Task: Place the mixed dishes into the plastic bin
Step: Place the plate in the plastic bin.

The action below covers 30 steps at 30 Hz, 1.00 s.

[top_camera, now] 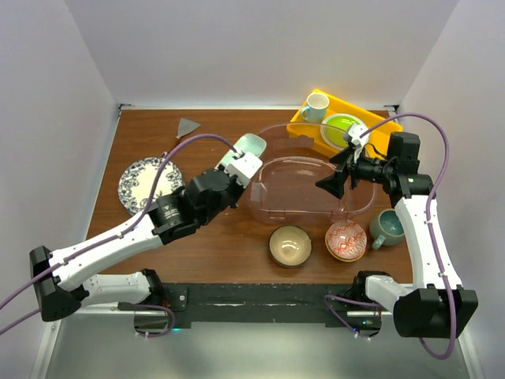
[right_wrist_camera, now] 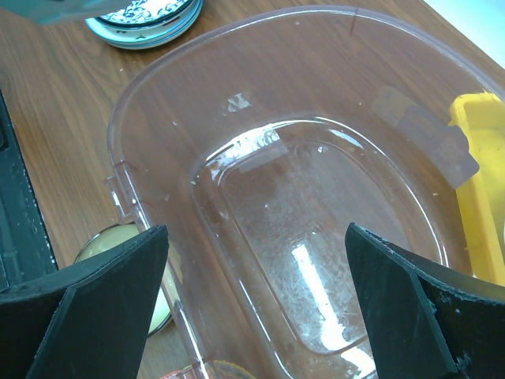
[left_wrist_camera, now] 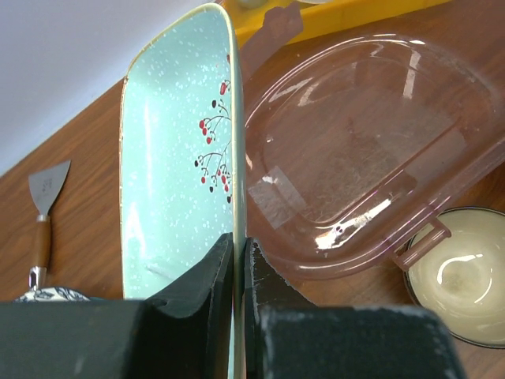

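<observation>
My left gripper (top_camera: 240,160) (left_wrist_camera: 235,254) is shut on the edge of a pale plate with red fruit marks (top_camera: 252,145) (left_wrist_camera: 173,158), held up beside the far left rim of the plastic bin (top_camera: 272,178) (left_wrist_camera: 442,103) (right_wrist_camera: 158,79). The clear bin has nothing in it. My right gripper (top_camera: 334,178) (right_wrist_camera: 256,233) hangs open over the bin's right half. On the table lie a blue floral plate (top_camera: 146,185) (right_wrist_camera: 146,20) at the left, a tan bowl (top_camera: 289,245) (left_wrist_camera: 461,284) and a red-patterned bowl (top_camera: 346,241) in front of the bin, and a grey-teal mug (top_camera: 388,227) at the right.
A yellow tray (top_camera: 371,106) (right_wrist_camera: 481,197) behind the bin at the back right carries a lime-green plate (top_camera: 343,130) and a white mug (top_camera: 316,106). A small scraper (top_camera: 188,126) (left_wrist_camera: 43,205) lies at the back left. White walls close in the table's sides.
</observation>
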### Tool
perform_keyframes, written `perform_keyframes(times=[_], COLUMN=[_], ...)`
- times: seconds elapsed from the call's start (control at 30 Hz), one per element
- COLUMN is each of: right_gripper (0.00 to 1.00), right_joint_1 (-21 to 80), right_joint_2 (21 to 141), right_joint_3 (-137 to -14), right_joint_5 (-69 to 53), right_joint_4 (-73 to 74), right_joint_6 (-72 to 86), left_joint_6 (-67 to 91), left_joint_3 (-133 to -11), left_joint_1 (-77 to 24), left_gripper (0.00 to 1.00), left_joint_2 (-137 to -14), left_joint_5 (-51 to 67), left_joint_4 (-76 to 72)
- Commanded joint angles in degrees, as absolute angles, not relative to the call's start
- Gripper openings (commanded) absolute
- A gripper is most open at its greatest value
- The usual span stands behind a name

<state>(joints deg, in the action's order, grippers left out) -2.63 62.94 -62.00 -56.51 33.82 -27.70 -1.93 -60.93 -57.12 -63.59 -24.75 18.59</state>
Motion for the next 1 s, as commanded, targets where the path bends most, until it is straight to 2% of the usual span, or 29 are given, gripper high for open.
perform_keyframes(times=[0.0,0.2,0.43,0.6,0.97], right_gripper=[0.98,0.98,0.98,0.98,0.98], right_joint_1=[-2.64,-2.81,-3.87,-4.48,-6.06], right_joint_2=[62.49,62.14,61.61,61.79,61.35], right_joint_3=[-62.14,-61.87,-61.26,-60.12,-60.29], right_joint_5=[-55.9,-50.98,-51.24,-49.31,-33.24], right_joint_4=[33.23,30.42,26.29,19.53,16.35], right_joint_6=[-27.86,-23.91,-16.45,-3.09,9.48], left_joint_6=[-8.34,-12.48,-17.57,-23.9,-36.28], left_joint_3=[-66.36,-68.73,-71.63,-72.69,-75.67], left_joint_1=[-60.11,-61.35,-62.4,-62.67,-62.67], left_gripper=[0.0,0.0,0.0,0.0,0.0], left_joint_2=[-65.12,-70.39,-76.19,-79.18,-89.38], left_joint_5=[-30.41,-29.18,-27.78,-25.23,-18.29], left_joint_4=[7.04,3.7,0.97,-3.42,-9.49])
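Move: To the left hand's right and ahead, the plastic bin that its held plate is bound for is centred about 15 cm right, 10 cm farther out and some 21 cm below. The cream bowl stands about 11 cm right and 10 cm nearer the base; the yellow basket, beyond the bin, is roughly 29 cm right and 27 cm ahead. From the right hand, the bin's middle is about 7 cm ahead, 5 cm left and 20 cm down. Carrying the mint plate by its edge in a kept pinch, the left hand sweeps about 12 cm right to bring it over the bin, drifting forward some 4 cm and sinking slightly, while the wrist turns clockwise and rolls its left side up. The empty right hand, fingers still wide open, shifts about 5 cm forward and right towards the yellow basket, turning clockwise. ##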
